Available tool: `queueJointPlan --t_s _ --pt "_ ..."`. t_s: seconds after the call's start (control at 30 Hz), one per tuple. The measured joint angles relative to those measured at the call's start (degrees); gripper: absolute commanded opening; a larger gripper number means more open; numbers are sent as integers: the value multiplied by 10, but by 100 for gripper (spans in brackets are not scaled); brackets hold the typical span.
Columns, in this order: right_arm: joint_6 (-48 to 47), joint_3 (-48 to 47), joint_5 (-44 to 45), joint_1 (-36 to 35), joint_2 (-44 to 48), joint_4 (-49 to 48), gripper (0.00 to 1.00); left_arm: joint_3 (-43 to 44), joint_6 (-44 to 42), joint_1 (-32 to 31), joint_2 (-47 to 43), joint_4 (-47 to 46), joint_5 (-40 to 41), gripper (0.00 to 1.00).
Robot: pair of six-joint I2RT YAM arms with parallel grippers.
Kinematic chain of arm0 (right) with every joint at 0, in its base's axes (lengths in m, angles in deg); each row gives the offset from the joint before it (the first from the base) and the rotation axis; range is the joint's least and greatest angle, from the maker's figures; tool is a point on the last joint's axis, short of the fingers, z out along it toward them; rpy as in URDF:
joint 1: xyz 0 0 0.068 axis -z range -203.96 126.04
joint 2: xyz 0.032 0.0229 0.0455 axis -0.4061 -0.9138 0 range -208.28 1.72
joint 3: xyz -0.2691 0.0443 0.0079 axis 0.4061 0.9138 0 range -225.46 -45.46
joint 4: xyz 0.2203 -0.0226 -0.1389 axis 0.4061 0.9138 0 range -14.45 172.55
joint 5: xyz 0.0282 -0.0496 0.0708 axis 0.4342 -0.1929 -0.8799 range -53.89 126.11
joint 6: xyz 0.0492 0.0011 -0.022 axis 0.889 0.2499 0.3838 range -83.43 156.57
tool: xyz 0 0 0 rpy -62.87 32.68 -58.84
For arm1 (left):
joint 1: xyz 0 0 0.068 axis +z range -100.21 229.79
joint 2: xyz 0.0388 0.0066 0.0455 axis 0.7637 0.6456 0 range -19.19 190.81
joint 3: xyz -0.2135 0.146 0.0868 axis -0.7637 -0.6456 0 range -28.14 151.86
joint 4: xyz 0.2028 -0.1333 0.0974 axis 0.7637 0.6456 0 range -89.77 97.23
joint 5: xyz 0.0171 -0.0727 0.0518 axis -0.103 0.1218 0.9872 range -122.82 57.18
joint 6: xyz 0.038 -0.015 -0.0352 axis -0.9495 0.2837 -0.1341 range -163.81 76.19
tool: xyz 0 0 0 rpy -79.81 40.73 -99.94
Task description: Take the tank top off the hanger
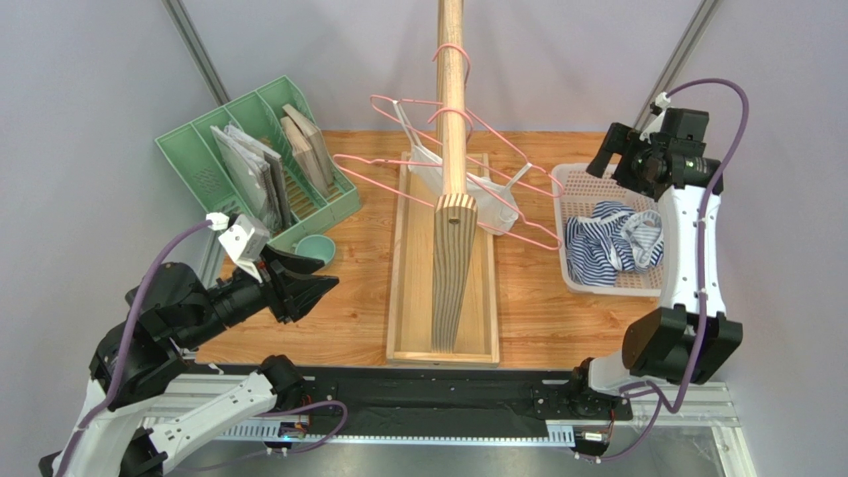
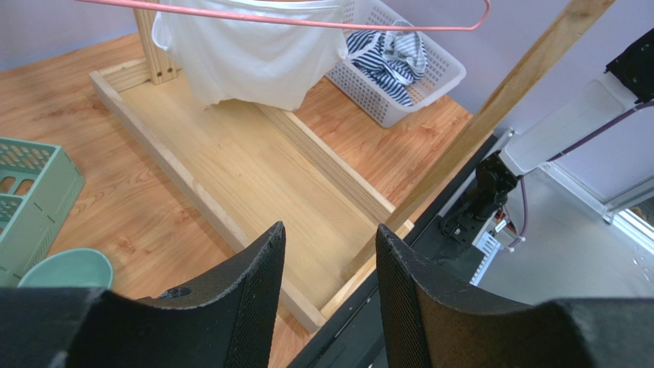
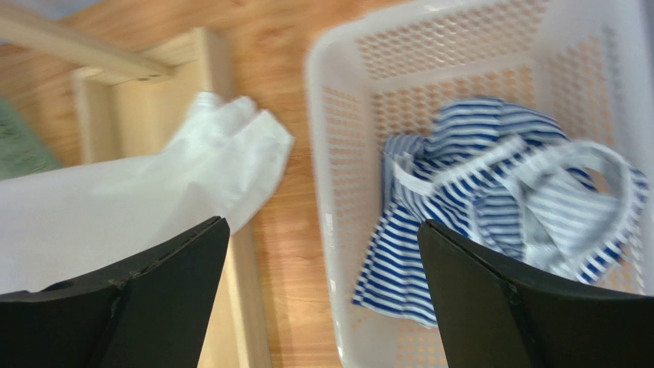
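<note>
A white tank top [image 1: 495, 206] hangs on a pink wire hanger [image 1: 537, 241] on the wooden pole [image 1: 453, 99], behind the rack's front upright. It also shows in the left wrist view [image 2: 253, 54] under its hanger [image 2: 384, 25], and in the right wrist view [image 3: 115, 207]. My left gripper [image 1: 323, 276] is open and empty, high over the table left of the rack [image 2: 330, 227]. My right gripper [image 1: 600, 154] is open and empty, raised over the basket's left rim, right of the tank top [image 3: 322, 222].
A white basket [image 1: 572, 278] at the right holds a blue striped garment [image 1: 612, 238]. Another pink hanger hangs on the pole. The rack's wooden tray base [image 1: 408, 298] fills the middle. A green file organizer [image 1: 254, 159] and a teal bowl [image 1: 312, 248] stand at the left.
</note>
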Motion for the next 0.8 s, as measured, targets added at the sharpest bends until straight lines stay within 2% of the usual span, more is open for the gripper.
queueJointPlan --t_s 0.13,0.27,0.37,0.47,0.6,0.73,0.8 --pt "-15 77 -144 3 60 -99 100 15 0 0 -12 18 -2 53" --pt "-20 231 -250 3 168 -242 100 39 -1 0 -13 44 -2 53" --pt "-8 271 -324 7 214 -325 100 56 -1 0 -11 64 -2 53" --pt "17 252 -397 7 212 -398 100 63 -2 0 -10 76 -7 53" --pt "61 152 -511 8 159 -443 100 61 -3 0 -10 78 -12 53" --pt "85 45 -631 8 94 -452 100 46 -3 0 -12 75 -16 54" --pt "64 28 -672 9 86 -423 100 38 -3 0 -11 75 -17 54"
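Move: The white tank top, still on its hanger, hangs about 24 cm to the right hand's left, some 4 cm back and nearly level with it. The emptied hanger's middle is about 25 cm left, 12 cm back and 8 cm above; the striped tank top lies in the basket, roughly 23 cm below, 8 cm right and 2 cm back. From the left hand the white tank top is about 20 cm ahead, 19 cm right and 14 cm below. Towards the white tank top on the rack comes the right hand, leaving the basket: it first swings left, then climbs steeply as well, some 15 cm left and 18 cm up in all, easing back about 6 cm. Its fingers stay wide open and touch nothing, while the wrist lifts from its downward slant and turns counter-clockwise some 60 degrees to face the hangers. The left hand, part open and empty, draws slightly back and left. ##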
